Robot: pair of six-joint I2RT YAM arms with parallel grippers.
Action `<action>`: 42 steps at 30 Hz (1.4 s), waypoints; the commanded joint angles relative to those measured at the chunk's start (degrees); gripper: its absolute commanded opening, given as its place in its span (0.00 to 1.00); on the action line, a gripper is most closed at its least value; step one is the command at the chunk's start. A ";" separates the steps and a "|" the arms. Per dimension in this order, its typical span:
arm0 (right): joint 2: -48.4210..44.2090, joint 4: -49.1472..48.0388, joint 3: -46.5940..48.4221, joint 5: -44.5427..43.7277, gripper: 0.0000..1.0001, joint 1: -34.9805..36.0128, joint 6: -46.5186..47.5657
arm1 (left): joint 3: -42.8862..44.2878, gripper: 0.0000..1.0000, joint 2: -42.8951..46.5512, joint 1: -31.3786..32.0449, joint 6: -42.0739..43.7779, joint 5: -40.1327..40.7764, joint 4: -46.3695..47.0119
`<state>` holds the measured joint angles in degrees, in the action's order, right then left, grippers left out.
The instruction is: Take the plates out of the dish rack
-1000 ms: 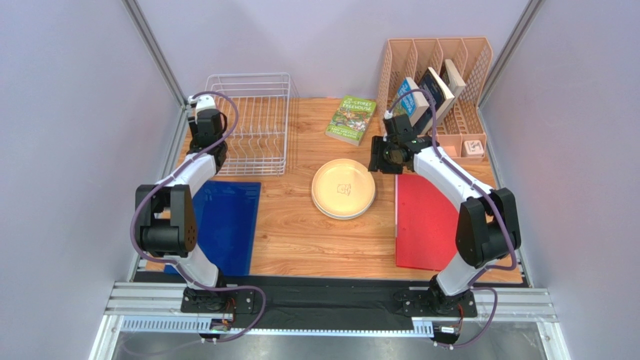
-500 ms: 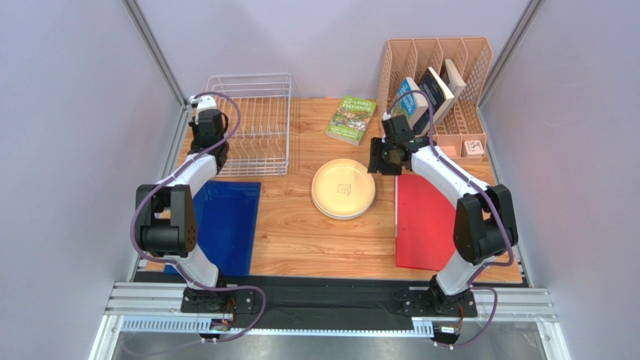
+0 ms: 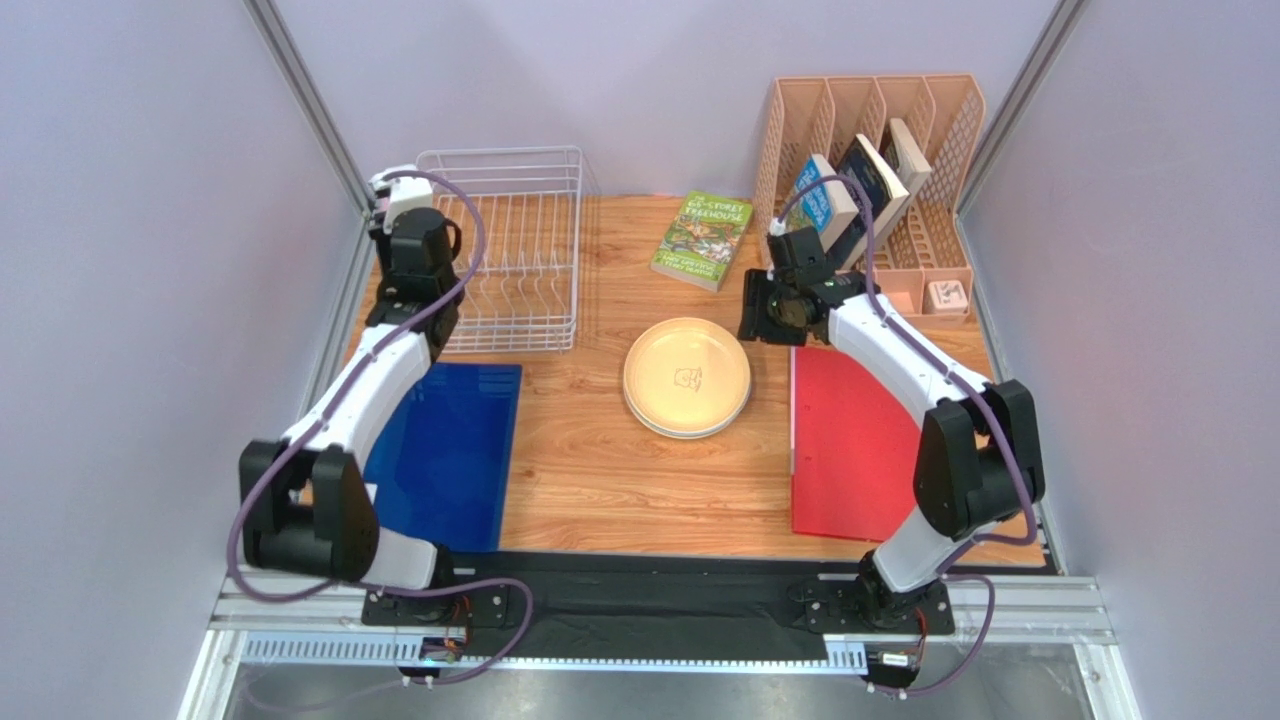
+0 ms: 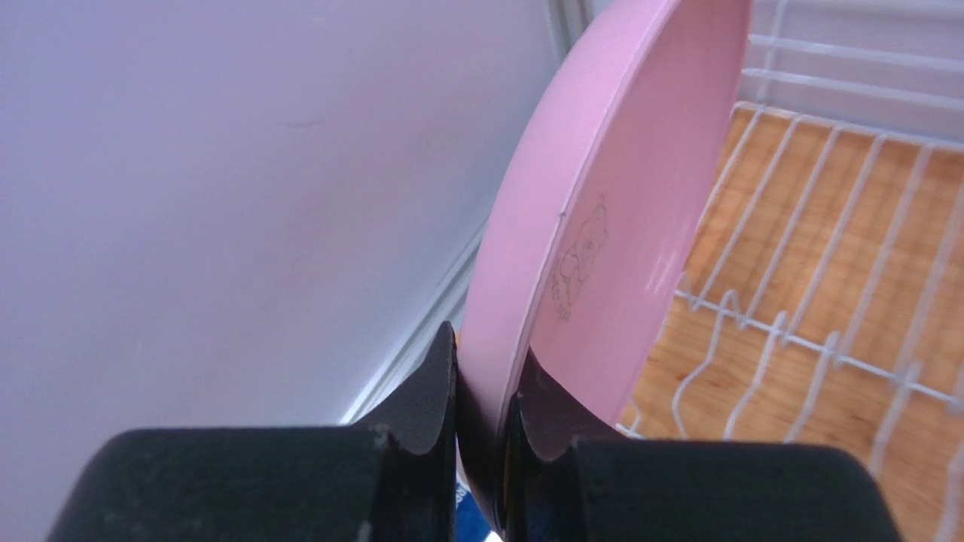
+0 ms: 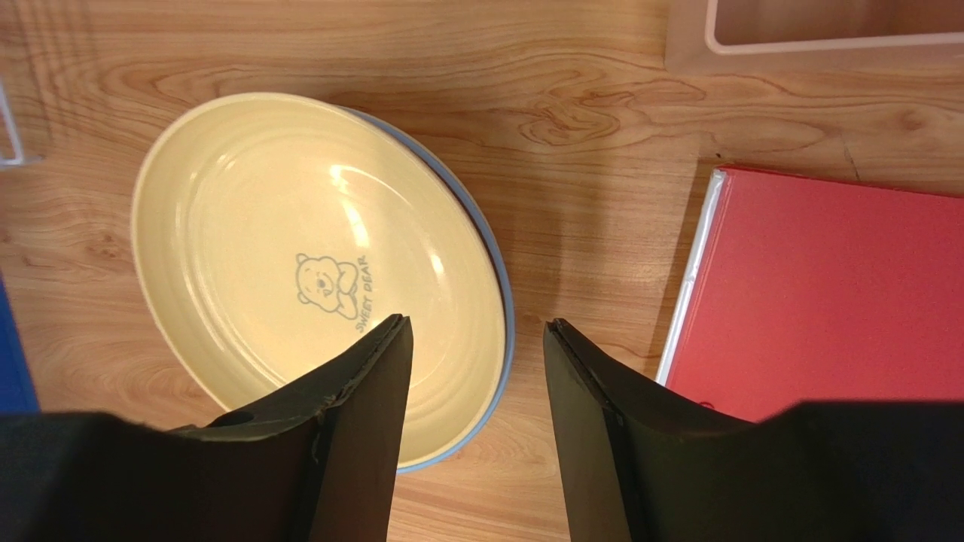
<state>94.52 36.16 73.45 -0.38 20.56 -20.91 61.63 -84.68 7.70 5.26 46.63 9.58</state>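
Note:
My left gripper is shut on the lower rim of a pink plate, which stands on edge and tilted at the left end of the white wire dish rack. From above, the left gripper hovers over the rack's left side and hides the pink plate. A cream-yellow plate tops a stack at the table's centre. In the right wrist view a light blue plate's rim shows under the cream-yellow plate. My right gripper is open with nothing in it, above the stack's right edge.
A green book lies behind the stack. The peach organiser with books stands at the back right. A blue mat lies front left and a red one front right. The left wall is close beside the rack.
The left gripper has shut on the pink plate, and the left arm has stretched up and back over the rack. The right gripper has shifted slightly back and stays open.

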 commanded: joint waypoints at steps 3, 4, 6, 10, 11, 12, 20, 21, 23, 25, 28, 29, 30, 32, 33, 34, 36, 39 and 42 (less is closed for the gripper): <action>-6.27 -6.53 0.82 6.79 0.52 0.62 -0.10 | 3.50 0.00 13.75 0.21 -20.00 -23.13 -18.10; -6.37 -7.41 0.73 9.58 0.52 0.63 -0.45 | 3.07 0.00 15.06 0.21 -23.50 -29.52 -19.15; -6.37 -9.87 0.64 14.15 0.53 0.63 -0.89 | 2.18 0.00 15.78 0.21 -25.90 -38.67 -19.60; -5.75 -15.41 0.20 21.38 0.53 0.80 -2.82 | -0.27 0.00 15.60 0.73 -33.45 -51.09 -18.39; -5.23 -17.42 0.29 22.69 0.53 0.80 -3.52 | -1.93 0.00 15.52 0.99 -34.25 -52.51 -17.59; -4.88 -18.75 0.12 25.84 0.53 0.80 -5.01 | -2.90 0.00 15.43 1.17 -35.04 -54.61 -16.63; -1.89 -28.25 -1.21 33.78 0.54 1.33 -9.07 | -6.52 0.00 14.46 4.06 -42.17 -63.68 -9.94; -1.80 -27.99 -1.12 33.78 0.54 1.42 -8.98 | -6.43 0.00 14.11 4.77 -42.26 -63.51 -9.94; -1.10 -27.99 -0.85 33.61 0.54 1.42 -8.89 | -6.43 0.00 13.76 6.70 -42.43 -63.16 -9.94; -0.65 -27.73 -0.68 33.43 0.54 1.42 -8.71 | -6.52 0.00 13.14 7.85 -42.96 -63.33 -8.28; 0.31 -27.72 -0.24 33.96 0.54 1.50 -8.54 | -5.99 0.00 12.09 10.48 -43.14 -63.16 -7.91; 0.75 -27.81 -0.15 33.87 0.54 1.50 -8.54 | -5.82 0.00 11.65 10.84 -43.14 -63.33 -7.91; 0.93 -27.73 0.02 33.87 0.54 1.59 -8.45 | -5.73 0.00 11.13 11.19 -43.22 -63.42 -7.83; 2.07 -26.85 0.29 33.61 0.53 1.59 -8.27 | -5.55 0.00 10.77 12.24 -43.23 -63.59 -7.30; 2.59 -26.15 0.90 33.61 0.48 1.59 -7.93 | -5.46 0.00 10.33 12.42 -43.31 -63.77 -7.13; 3.12 -25.27 0.91 33.43 0.39 1.59 -7.83 | -5.29 0.00 10.24 12.68 -43.23 -63.77 -7.04; 2.95 -24.83 0.03 31.85 0.01 1.50 -7.75 | -5.46 0.00 10.33 12.69 -42.88 -64.12 -6.25; 0.85 -24.21 -2.87 28.96 0.00 0.98 -7.66 | -5.20 0.31 10.59 12.69 -40.69 -63.25 -7.64; -1.97 -21.15 -4.89 24.13 0.00 -0.60 -7.39 | -4.06 0.70 11.38 12.69 -36.57 -58.86 -12.71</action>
<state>96.40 11.68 70.83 31.27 21.39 -29.02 53.93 -75.22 20.01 -35.42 -15.33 -1.93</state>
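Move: The left gripper already holds the pink plate, clear of the dish rack. It goes to meet the right gripper, about 55 cm to its right, 7 cm back and 14 cm lower. The rack's middle lies 11 cm right, 4 cm ahead, 17 cm below it. From the right hand the pink plate is some 60 cm left, 14 ahead, 14 up; the plate stack 9 left, 8 back, 9 below; the green book 7 left, 15 ahead, 9 below. Bring the left gripper with the pink plate up a little, then swing it about 28 cm right and somewhat back, turning the fingers clockwise to the right and rolling the plate over to face more upwards. Meanwhile raise the open right gripper and carry it some 12 cm left, fingers swinging up to the left; sink slightly, pinch the plate's right rim, then open the left fingers. ##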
